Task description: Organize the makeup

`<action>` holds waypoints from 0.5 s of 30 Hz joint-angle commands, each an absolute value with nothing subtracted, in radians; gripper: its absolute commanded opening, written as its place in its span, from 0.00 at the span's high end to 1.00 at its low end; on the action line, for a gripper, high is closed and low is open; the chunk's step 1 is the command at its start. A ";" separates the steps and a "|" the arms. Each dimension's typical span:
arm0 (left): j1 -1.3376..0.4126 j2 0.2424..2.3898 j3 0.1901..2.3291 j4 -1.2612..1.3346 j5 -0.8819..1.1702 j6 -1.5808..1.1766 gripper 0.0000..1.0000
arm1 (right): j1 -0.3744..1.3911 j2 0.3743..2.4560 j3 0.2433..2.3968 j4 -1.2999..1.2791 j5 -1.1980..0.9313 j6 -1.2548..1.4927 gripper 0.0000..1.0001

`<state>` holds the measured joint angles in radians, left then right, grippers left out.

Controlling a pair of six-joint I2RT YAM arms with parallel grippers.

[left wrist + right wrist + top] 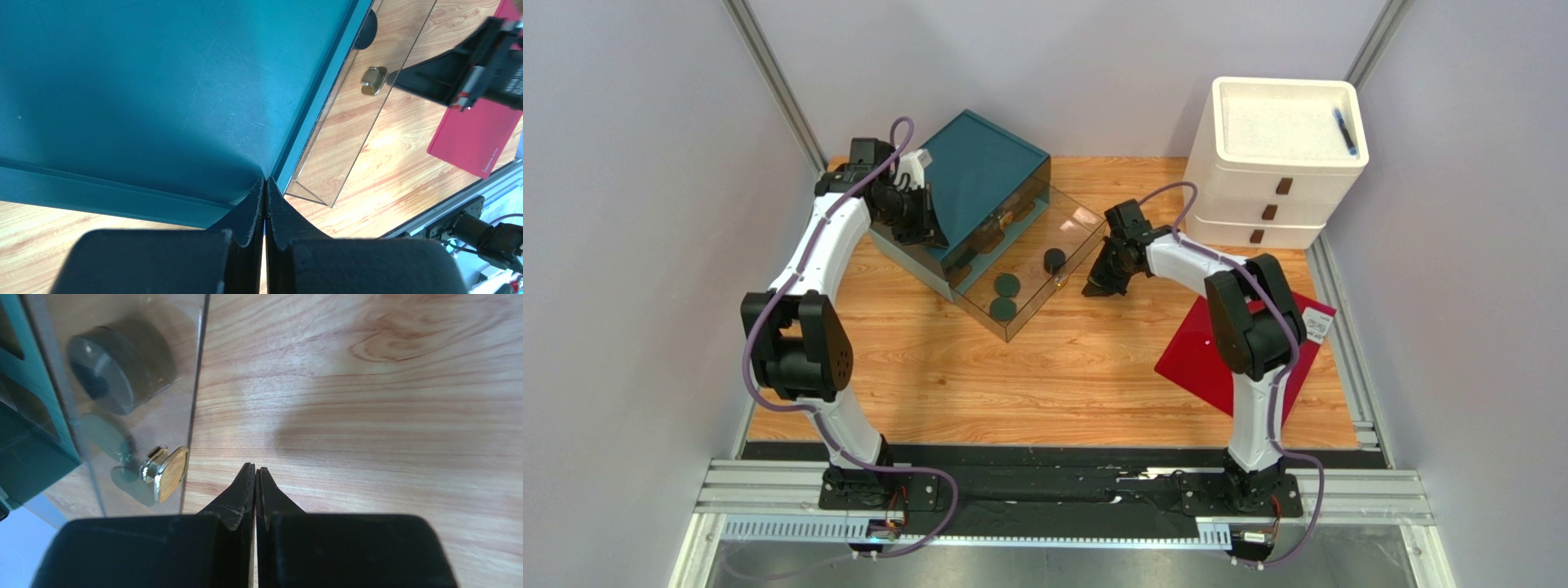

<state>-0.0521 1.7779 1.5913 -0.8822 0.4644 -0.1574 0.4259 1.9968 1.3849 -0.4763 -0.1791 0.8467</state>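
Observation:
Three round dark compacts (1054,260) (1006,286) (1003,309) of the makeup lie in a clear drawer (1078,228) pulled out of a teal box (983,165). All three compacts show through the drawer's front in the right wrist view. My right gripper (255,470) is shut with nothing in it. It hangs low over the wood just right of the drawer's gold knob (166,473). My left gripper (265,182) is shut and empty, its tips against the front corner of the teal box's top (153,92).
A white three-drawer unit (1274,184) stands at the back right with a blue pen (1344,130) on top. A flat red sheet (1210,355) lies under the right arm. Grey walls close in both sides.

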 commanded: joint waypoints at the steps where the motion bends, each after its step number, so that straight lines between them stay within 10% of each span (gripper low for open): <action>1: -0.069 1.894 1.476 -1.131 0.324 -0.092 1.00 | 0.443 2.057 1.466 -0.411 -0.253 0.880 1.00; 15: -0.069 1.888 1.460 -1.127 0.322 -0.094 1.00 | 0.505 2.276 1.735 -0.215 -0.413 1.002 1.00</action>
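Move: The knob on the open clear drawer's front lies about 5 cm to the left of my right hand's shut fingertips and 2 cm ahead, about level with them. In the drawer, the black pot is some 6 cm left and 5 cm ahead. The two green pots are both about 14 cm left, one 1 cm ahead and the other 3 cm back. The cabinet's middle is roughly 22 cm left and 14 cm ahead. From my left hand the knob is some 18 cm right, straight across and 12 cm lower. I sweep my right hand left and forward about 8 cm, dipping a centimetre at first, and bring the shut fingertips onto the drawer front beside the knob to push the drawer towards the cabinet. The wrist rolls some 10 degrees, left side rising. My left hand stays still, shut fingertips braced at the cabinet top's near right corner. ##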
